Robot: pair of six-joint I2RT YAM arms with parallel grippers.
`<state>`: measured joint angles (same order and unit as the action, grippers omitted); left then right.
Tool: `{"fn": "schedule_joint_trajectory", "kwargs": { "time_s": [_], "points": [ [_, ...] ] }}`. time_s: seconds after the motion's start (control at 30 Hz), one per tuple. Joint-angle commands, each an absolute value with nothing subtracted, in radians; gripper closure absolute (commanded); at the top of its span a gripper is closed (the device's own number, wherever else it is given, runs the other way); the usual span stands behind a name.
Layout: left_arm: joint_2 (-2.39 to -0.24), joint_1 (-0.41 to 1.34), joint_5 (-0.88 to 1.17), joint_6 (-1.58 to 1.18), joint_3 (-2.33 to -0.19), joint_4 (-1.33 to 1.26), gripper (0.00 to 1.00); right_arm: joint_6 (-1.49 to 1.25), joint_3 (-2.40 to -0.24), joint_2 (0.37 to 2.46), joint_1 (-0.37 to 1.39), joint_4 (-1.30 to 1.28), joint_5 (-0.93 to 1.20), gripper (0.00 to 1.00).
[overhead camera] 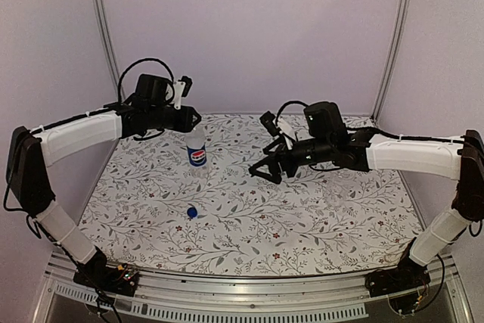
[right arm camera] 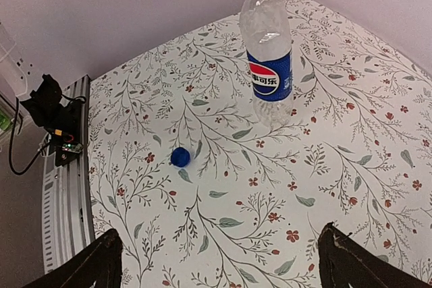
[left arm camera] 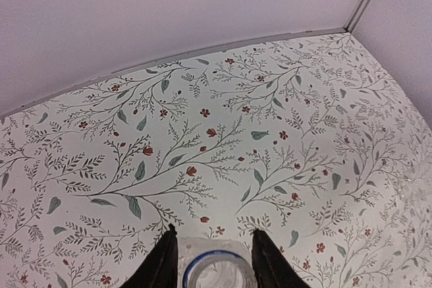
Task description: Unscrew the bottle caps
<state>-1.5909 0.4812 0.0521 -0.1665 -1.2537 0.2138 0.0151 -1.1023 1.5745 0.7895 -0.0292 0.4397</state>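
Note:
A clear bottle with a blue Pepsi label stands upright at the back left of the flowered table. Its mouth is bare, with a blue ring round the neck. My left gripper is level with the bottle's top, and its two black fingers hug the neck from both sides. The blue bottle cap lies alone on the table in front of the bottle. My right gripper hovers mid-table, open wide and holding nothing. In the right wrist view, the bottle and the cap are ahead of it.
Lilac walls close the table at the back and sides, with metal posts in the back corners. A metal rail runs along the near edge between the arm bases. Cables and a small board sit on that rail.

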Motion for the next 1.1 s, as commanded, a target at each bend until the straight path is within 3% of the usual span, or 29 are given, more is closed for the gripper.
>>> {"fn": "schedule_joint_trajectory", "kwargs": {
  "time_s": [0.0, 0.2, 0.53, 0.73, 0.87, 1.07],
  "points": [
    [-1.572, 0.475, 0.043, -0.167, -1.236, 0.228, 0.59, 0.015, -1.086, 1.543, 0.785, -0.041, 0.423, 0.01],
    [-1.558, 0.474, 0.032, -0.164, -1.245, 0.233, 0.41, 0.014, -1.081, 1.541, 0.784, -0.049, 0.415, 0.01],
    [-1.519, 0.475, 0.013, -0.162, -1.254, 0.236, 0.2, 0.005, -1.106, 1.48, 0.782, -0.133, 0.318, 0.01],
    [-1.463, 0.475, 0.009, -0.154, -1.253, 0.242, 0.11, -0.085, -1.172, 1.4, 0.777, -0.356, 0.028, 0.02],
    [-1.4, 0.475, 0.003, -0.159, -1.237, 0.243, 0.0, -0.144, -1.226, 1.344, 0.771, -0.536, -0.195, 0.02],
    [-1.298, 0.474, 0.003, -0.166, -1.215, 0.255, 0.0, -0.222, -1.248, 1.275, 0.704, -0.727, -0.287, 0.03]
  ]
}}
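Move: The uncapped Pepsi bottle stands upright with its neck between the left fingers, its middle about 10 cm straight below that hand. The blue cap lies on the table about 16 cm back from that hand, level with it sideways and 20 cm down. From the right hand, the second, clear bottle is some 24 cm to the right, about 2 ahead and 9 below; the Pepsi bottle is roughly 21 cm left, 15 ahead and 9 below. The Pepsi bottle's neck is let go: the left fingers spread from a third open to fully open almost in place, then that hand lifts off, about 9 cm up and a little back, tipping up slightly. The right hand, empty and wide open, swings right towards the clear bottle, some 13 cm and speeding up, rising as it turns clockwise. ##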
